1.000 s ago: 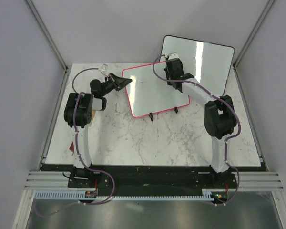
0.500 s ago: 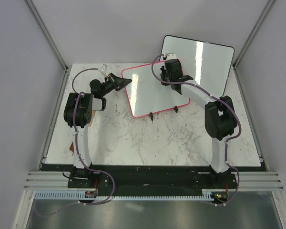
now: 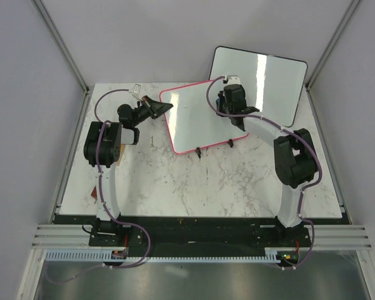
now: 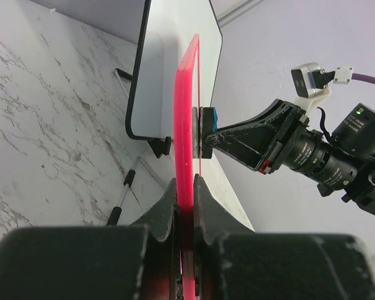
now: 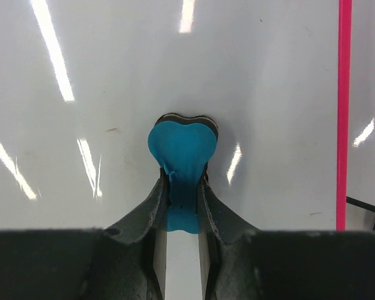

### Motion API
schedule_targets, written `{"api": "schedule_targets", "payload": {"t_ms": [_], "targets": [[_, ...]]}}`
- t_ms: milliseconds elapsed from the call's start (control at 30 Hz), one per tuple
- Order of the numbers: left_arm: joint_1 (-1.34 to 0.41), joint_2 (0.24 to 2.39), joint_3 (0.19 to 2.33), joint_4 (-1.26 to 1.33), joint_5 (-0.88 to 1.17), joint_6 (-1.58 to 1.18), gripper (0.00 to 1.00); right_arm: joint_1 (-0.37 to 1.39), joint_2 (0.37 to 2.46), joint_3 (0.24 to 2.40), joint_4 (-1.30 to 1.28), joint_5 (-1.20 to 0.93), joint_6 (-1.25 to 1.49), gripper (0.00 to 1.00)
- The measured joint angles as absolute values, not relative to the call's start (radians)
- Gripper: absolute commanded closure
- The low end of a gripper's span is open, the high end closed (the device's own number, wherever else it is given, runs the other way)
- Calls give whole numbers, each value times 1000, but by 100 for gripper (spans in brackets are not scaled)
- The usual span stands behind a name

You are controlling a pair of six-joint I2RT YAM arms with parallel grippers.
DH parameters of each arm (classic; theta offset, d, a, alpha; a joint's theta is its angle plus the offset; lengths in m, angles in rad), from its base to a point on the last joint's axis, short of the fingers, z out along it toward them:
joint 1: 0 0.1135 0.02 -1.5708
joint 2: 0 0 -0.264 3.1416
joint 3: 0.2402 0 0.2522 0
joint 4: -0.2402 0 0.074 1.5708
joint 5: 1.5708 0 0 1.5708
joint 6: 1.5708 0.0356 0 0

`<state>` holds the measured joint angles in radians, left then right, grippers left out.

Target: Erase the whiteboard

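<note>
The whiteboard (image 3: 190,125), white with a pink frame, stands tilted at the back middle of the marble table. My left gripper (image 3: 165,107) is shut on its left edge; in the left wrist view the pink frame (image 4: 186,112) runs up from between the jaws of the left gripper (image 4: 185,187). My right gripper (image 3: 229,107) is shut on a blue eraser (image 5: 182,147), which presses flat against the board's white face (image 5: 112,75) near its pink right frame (image 5: 344,112). The left wrist view shows the eraser (image 4: 208,120) touching the board. No writing shows around the eraser.
A larger black-framed whiteboard (image 3: 262,78) leans behind at the back right, close to the right arm, with its edge (image 4: 140,62) and a stand leg (image 4: 126,186) in the left wrist view. Small black feet (image 3: 199,152) prop the pink board. Grey walls enclose the table (image 3: 194,187).
The right gripper with the eraser has slid a little nearer along the board's face, and the right elbow has swung right. The left arm and the board have not moved.
</note>
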<state>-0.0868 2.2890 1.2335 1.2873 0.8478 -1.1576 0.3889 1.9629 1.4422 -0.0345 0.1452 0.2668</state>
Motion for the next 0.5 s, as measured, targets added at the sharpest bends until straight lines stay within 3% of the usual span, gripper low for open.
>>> {"api": "schedule_targets", "payload": {"t_ms": [500], "targets": [[-76, 2292, 1233, 1264, 849, -1158, 98, 642, 2168, 1839, -259, 278, 185, 100]]}}
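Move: The right hand already holds the blue eraser against the propped whiteboard's right part; the board's middle lies about 6 cm to its left, 2 cm nearer and 3 cm lower. The left gripper on the far side edge is roughly 18 cm left and 2 cm nearer. A spare board leans behind, some 13 cm right and 12 cm farther out. From the left hand, the board's middle is about 13 cm right, 1 cm nearer and 5 cm lower. Leftward in one quickening stroke of about 13 cm, the right hand slides the eraser along the whiteboard's face towards the left gripper, climbing only slightly, its wrist turning some 10 degrees counter-clockwise and rolling a little. Its fingers keep their grip on the eraser. The left hand keeps the board's left edge pinched, bracing it nearly in place. ##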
